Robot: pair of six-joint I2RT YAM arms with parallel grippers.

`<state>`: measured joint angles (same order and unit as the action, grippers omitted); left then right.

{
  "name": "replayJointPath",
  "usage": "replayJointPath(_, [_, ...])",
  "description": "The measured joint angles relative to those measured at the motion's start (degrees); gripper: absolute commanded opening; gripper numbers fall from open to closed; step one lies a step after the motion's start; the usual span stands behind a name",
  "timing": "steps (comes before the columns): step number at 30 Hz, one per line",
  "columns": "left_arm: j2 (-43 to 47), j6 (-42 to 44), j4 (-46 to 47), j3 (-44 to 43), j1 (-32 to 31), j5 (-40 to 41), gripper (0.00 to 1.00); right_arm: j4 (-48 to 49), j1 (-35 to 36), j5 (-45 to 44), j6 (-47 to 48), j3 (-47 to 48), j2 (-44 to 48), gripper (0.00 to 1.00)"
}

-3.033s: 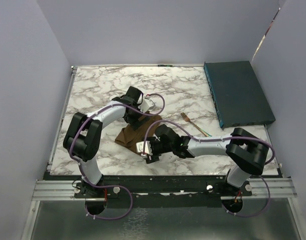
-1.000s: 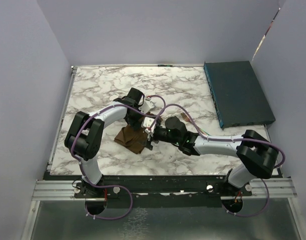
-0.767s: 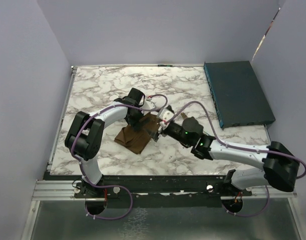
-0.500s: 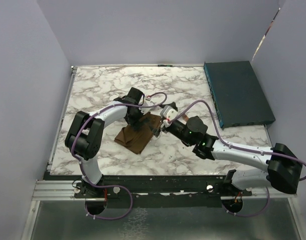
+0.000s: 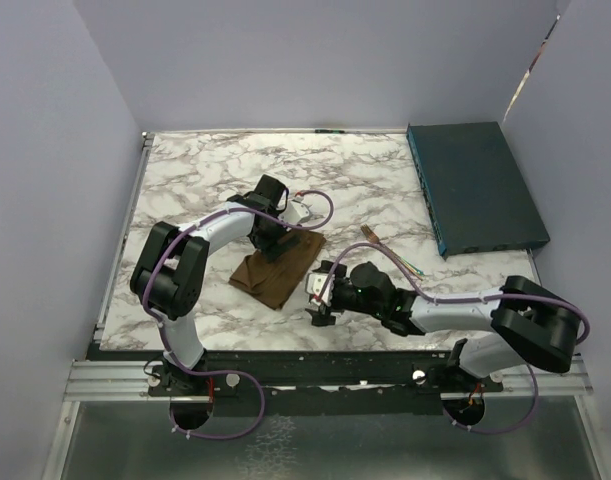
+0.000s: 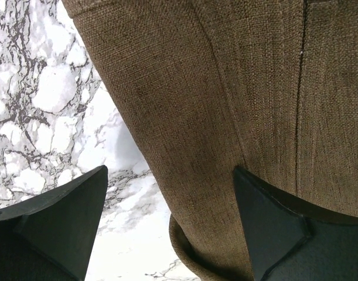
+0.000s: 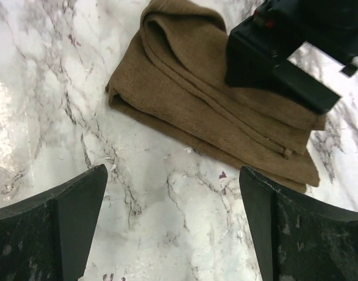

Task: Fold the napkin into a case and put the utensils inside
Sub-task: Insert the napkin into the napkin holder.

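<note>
The brown napkin [image 5: 275,278] lies folded into a narrow oblong strip on the marble table [image 5: 205,180], left of centre. My left gripper [image 5: 278,240] is open low over its far end. In the left wrist view the napkin [image 6: 237,99] fills the frame, with my left gripper [image 6: 170,228] straddling its rolled edge, one finger [image 6: 284,228] over cloth and the other over marble. My right gripper [image 5: 321,303] is open over bare marble just right of the strip. From the right wrist the napkin [image 7: 214,111] lies ahead of my right gripper [image 7: 173,228]. The copper fork [image 5: 371,237] lies right of the napkin.
A dark teal flat box [image 5: 475,188] sits at the back right corner. Purple walls close in the table on three sides. The right arm's forearm and cable stretch across the near right part of the table, close to the fork's handle.
My right gripper has moved off the napkin's near end to the right and now hangs over marble. The napkin lies as it did before. The left gripper has stayed put.
</note>
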<state>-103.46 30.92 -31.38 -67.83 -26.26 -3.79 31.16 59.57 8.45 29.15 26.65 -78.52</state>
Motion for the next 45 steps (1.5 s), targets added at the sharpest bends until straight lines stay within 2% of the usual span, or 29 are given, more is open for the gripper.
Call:
replayJointPath(7, [-0.81,0.42,-0.96,-0.83,0.00,-1.22,0.89,3.82,0.09,1.70,5.57,4.52,-11.58,0.97])
replayJointPath(17, [-1.42,0.52,-1.81,-1.66,0.00,-1.29,0.88,4.98,2.56,6.47,11.82,12.74,-21.16,0.87])
replayJointPath(21, [-1.46,1.03,-1.92,-1.75,0.00,-1.29,0.88,2.91,2.97,9.14,12.09,13.18,-21.92,0.78])
replayJointPath(25, [-1.62,1.25,-2.08,-1.92,0.00,-1.29,0.88,2.25,3.13,10.78,12.00,14.21,-24.11,0.66])
replayJointPath(34, [-1.81,1.25,-2.40,-2.19,-0.31,-0.92,0.88,10.95,3.13,11.26,10.84,15.08,-29.73,0.48])
replayJointPath(40, [-1.81,1.62,-2.40,-2.19,-0.61,-0.44,0.88,17.84,3.37,9.29,9.62,13.51,-32.00,0.39])
replayJointPath(45, [-1.81,2.34,-2.51,-2.27,-1.03,0.20,0.88,20.35,3.58,7.28,8.35,12.00,-32.17,0.39])
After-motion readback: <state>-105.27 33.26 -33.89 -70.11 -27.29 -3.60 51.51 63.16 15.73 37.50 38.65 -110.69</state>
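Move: The folded napkin's near corner lies about 9 cm to the left of my right hand, level with it fore and aft, and some 8 cm below. The napkin's middle is about 8 cm farther out than that corner and just as far left. The fork lies roughly 13 cm ahead of my right hand and 17 cm to its right. From my left hand, open over the napkin, that near corner is some 14 cm back and 3 cm to the right, slightly below. I sweep my right hand left about 9 cm and sink it some 6 to 7 cm, bulging slightly forward before drawing back, until the fingers straddle the napkin's near corner. The hand turns counter-clockwise up to about 20 degrees, then a little back, while the fingers go from wide open to well under half open and begin to take the corner between them. ##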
